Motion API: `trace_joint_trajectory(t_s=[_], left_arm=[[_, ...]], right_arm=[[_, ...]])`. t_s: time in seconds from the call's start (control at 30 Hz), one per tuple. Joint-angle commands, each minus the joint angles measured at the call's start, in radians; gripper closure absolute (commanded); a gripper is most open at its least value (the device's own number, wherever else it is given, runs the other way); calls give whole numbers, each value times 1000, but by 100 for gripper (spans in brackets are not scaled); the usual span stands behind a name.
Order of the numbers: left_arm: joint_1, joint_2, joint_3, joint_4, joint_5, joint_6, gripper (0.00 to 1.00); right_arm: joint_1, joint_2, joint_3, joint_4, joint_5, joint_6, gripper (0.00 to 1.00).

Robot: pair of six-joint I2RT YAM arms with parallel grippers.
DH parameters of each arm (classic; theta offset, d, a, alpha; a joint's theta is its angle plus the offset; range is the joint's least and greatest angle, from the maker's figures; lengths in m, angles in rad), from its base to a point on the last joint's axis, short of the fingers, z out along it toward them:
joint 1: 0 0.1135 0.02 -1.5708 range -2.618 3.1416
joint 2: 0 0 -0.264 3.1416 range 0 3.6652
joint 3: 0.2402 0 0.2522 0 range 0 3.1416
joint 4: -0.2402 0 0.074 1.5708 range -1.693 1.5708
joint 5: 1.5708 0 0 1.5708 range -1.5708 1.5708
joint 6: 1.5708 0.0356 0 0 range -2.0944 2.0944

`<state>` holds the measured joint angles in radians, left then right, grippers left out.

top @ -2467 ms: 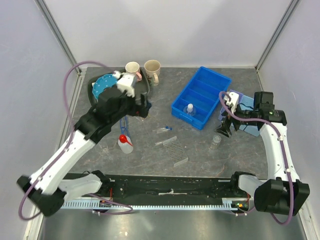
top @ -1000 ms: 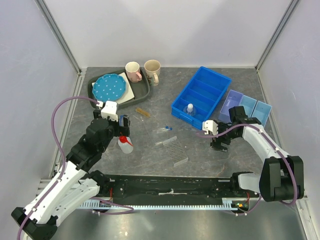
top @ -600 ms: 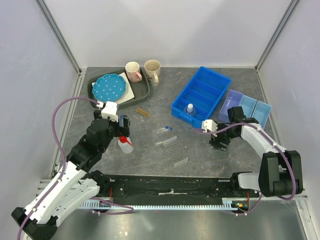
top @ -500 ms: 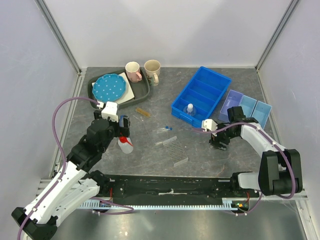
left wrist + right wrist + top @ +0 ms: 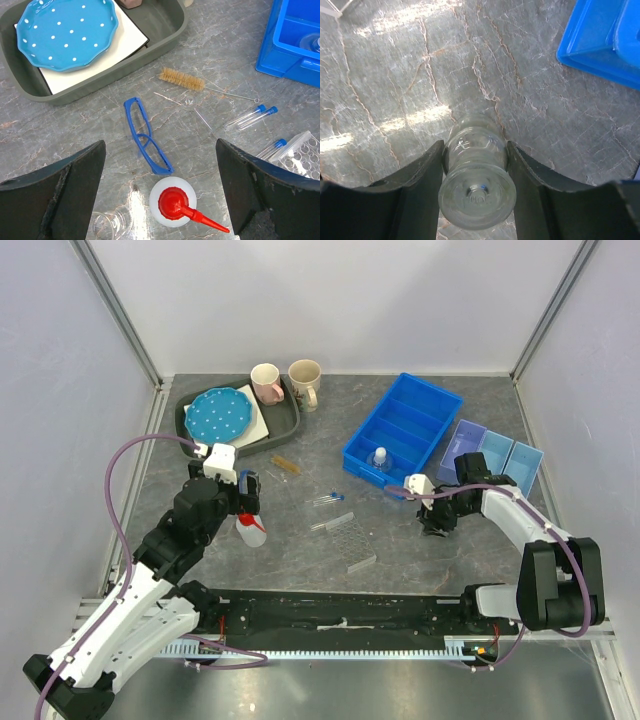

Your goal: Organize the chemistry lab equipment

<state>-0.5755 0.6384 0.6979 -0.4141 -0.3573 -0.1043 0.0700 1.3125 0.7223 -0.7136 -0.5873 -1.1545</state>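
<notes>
My right gripper (image 5: 437, 523) (image 5: 475, 160) is shut on a small clear glass vessel (image 5: 476, 180); both fingers press its sides just above the stone table. My left gripper (image 5: 250, 488) (image 5: 160, 165) hangs open over the red-capped squeeze bottle (image 5: 250, 528) (image 5: 172, 202), touching nothing. The blue-framed safety glasses (image 5: 145, 132) lie just beyond the bottle. A clear beaker (image 5: 107, 225) stands to the bottle's left. The tan brush (image 5: 285, 464) (image 5: 182, 80) lies near the grey tray. Blue-capped tubes (image 5: 326, 499) (image 5: 247, 117) and the clear tube rack (image 5: 347, 530) (image 5: 302, 155) sit mid-table.
A blue divided bin (image 5: 405, 430) holds a small clear bottle with a white cap (image 5: 380, 458). A light-blue tray (image 5: 495, 455) lies behind the right arm. The grey tray (image 5: 290, 420) with the dotted plate (image 5: 220, 412) and two mugs (image 5: 285, 380) are at the back left.
The right gripper came down around the glass vessel and its fingers closed onto it. The left arm swung back from the tray to above the squeeze bottle, then held still.
</notes>
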Motion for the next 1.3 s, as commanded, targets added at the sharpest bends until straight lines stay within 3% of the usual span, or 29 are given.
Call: trace_joint_trajectory(t_s=[0.0,0.27,0.5,0.77,1.27], left_arm=[[5,-14,0,43,6,37,3],[5,-19,-1,43,1,41,4],[5,-26,-6,41,-9,43,4],[5,-5,-6,38,-34,46,4],[5,43,-8,32,-55,64,4]], right_arm=[[4,-25,78,-3,-77,71,76],[4,34,402,-136,-54,298,77],[16,203,722,-34,-2,530,77],[96,359,766,247,201,711,76],[166,597,730,439,412,796,73]])
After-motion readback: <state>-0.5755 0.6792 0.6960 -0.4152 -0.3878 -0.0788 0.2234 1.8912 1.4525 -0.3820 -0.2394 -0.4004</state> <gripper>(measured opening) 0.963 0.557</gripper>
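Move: My right hand already grips a glass bottle low over the table. The empty second compartment of the blue box, where it goes, lies about 25 cm ahead, 6 cm left and 3 cm below that hand. The capped bottle standing in the nearest compartment is some 17 cm ahead and 9 cm left; the purple bin is about 17 cm ahead and 6 cm right. From my left hand, that empty compartment is roughly 23 cm ahead, 35 cm right and 21 cm below. With my right hand keeping its pinch on the bottle, I lift and swing it forward in one arc to the blue box, some 24 cm out and 5 cm left. It climbs about 16 cm on the way, then sinks about 10 cm towards the second compartment, as the wrist turns clockwise by roughly 35 degrees. ##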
